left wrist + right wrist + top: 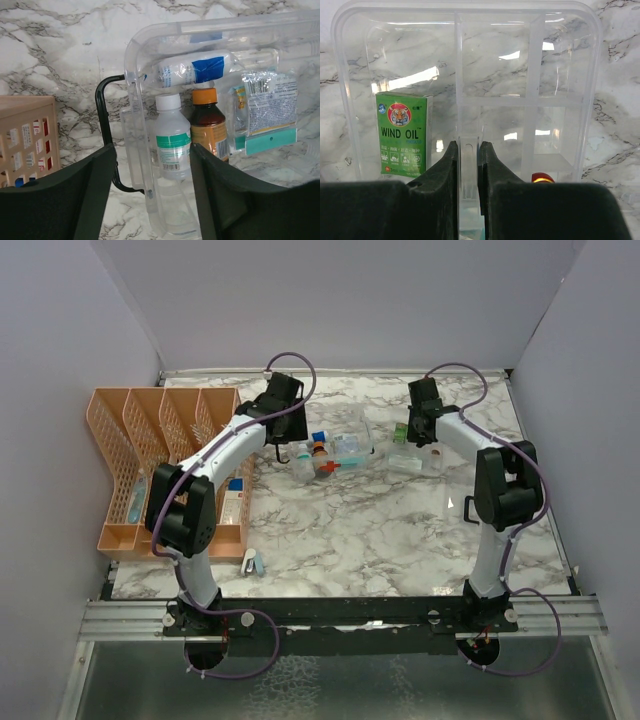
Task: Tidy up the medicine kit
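The medicine kit (338,451) lies open at the table's middle back, a clear box (134,60) with a black handle (101,115). Inside it I see a white bottle (172,141), a brown bottle (207,124), a blue-labelled tube (194,70) and a sachet (270,107). My left gripper (151,155) is open, its jaws hovering above the kit's handle end, not yet around anything. My right gripper (468,147) is shut on the middle divider tab of a clear compartment tray (593,75). That tray (420,462) holds a green Wind Oil box (403,135).
An orange lattice desk organizer (150,455) stands at the left with small boxes (235,502) in its slots; its corner shows in the left wrist view (25,140). A small item (252,561) lies near the front edge. A red-capped thing (542,177) peeks beside my right finger.
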Robot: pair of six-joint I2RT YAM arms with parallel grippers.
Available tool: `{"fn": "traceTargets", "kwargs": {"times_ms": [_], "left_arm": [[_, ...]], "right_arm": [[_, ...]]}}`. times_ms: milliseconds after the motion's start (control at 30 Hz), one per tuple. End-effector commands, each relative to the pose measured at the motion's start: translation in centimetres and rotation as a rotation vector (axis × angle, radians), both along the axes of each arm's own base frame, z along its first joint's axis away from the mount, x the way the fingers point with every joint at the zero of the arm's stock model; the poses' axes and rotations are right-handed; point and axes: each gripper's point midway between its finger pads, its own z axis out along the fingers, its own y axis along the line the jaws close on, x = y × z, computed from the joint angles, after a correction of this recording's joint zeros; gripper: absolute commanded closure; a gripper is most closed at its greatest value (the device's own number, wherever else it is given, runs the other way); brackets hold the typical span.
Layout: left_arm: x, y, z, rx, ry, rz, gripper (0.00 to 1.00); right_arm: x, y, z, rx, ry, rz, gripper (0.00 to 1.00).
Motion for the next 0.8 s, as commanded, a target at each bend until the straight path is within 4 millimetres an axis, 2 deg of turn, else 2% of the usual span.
{"fn": "traceTargets", "kwargs": {"times_ms": [0, 267, 400, 567, 767], "left_arm": [[-0.5, -0.2, -1.4, 0.021, 0.064, -0.009, 0.42], [-0.9, -0.2, -2.1, 0.056, 0.077, -0.080, 0.65], [-1.5, -0.7, -2.1, 0.059, 0.081, -0.157, 0.72], [-2.6, -2.1, -2.1, 0.083, 0.077, -0.281, 0.74], [-3.8, -3.6, -1.9, 0.131, 0.054, -0.395, 0.74]], "right_arm": [[0.6, 0.2, 2.9, 0.027, -0.077, 0.017, 0.97], [0.6, -0.2, 4.2, 0.017, -0.101, 0.028, 0.97], [0.3, -0.4, 5.1, 0.012, -0.110, 0.039, 0.97], [-0.7, -1.4, 6.1, -0.013, -0.109, 0.018, 0.97], [-3.4, -2.6, 7.1, -0.030, -0.071, -0.015, 0.97]]}}
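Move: The clear kit box's left wall runs between the left hand's open fingers, its rim about 3 cm straight below. The white bottle stands some 3 cm to the right and 6 down; the brown bottle is level with it, 3 cm farther right. The black handle is roughly 3 cm left, 1 ahead and 4 below. From the right hand, already holding the clear tray, the kit box's middle lies about 18 cm left, 2 back and 3 below. The kit box's left wall gets pinched as the left hand sinks some 3 cm astride it and closes its fingers, then draws it back and to the right about 2 cm each way, turning clockwise some 15 degrees. Meanwhile the right hand keeps its grip on the tray, raising it about 5 cm and easing it slightly back at the end. ##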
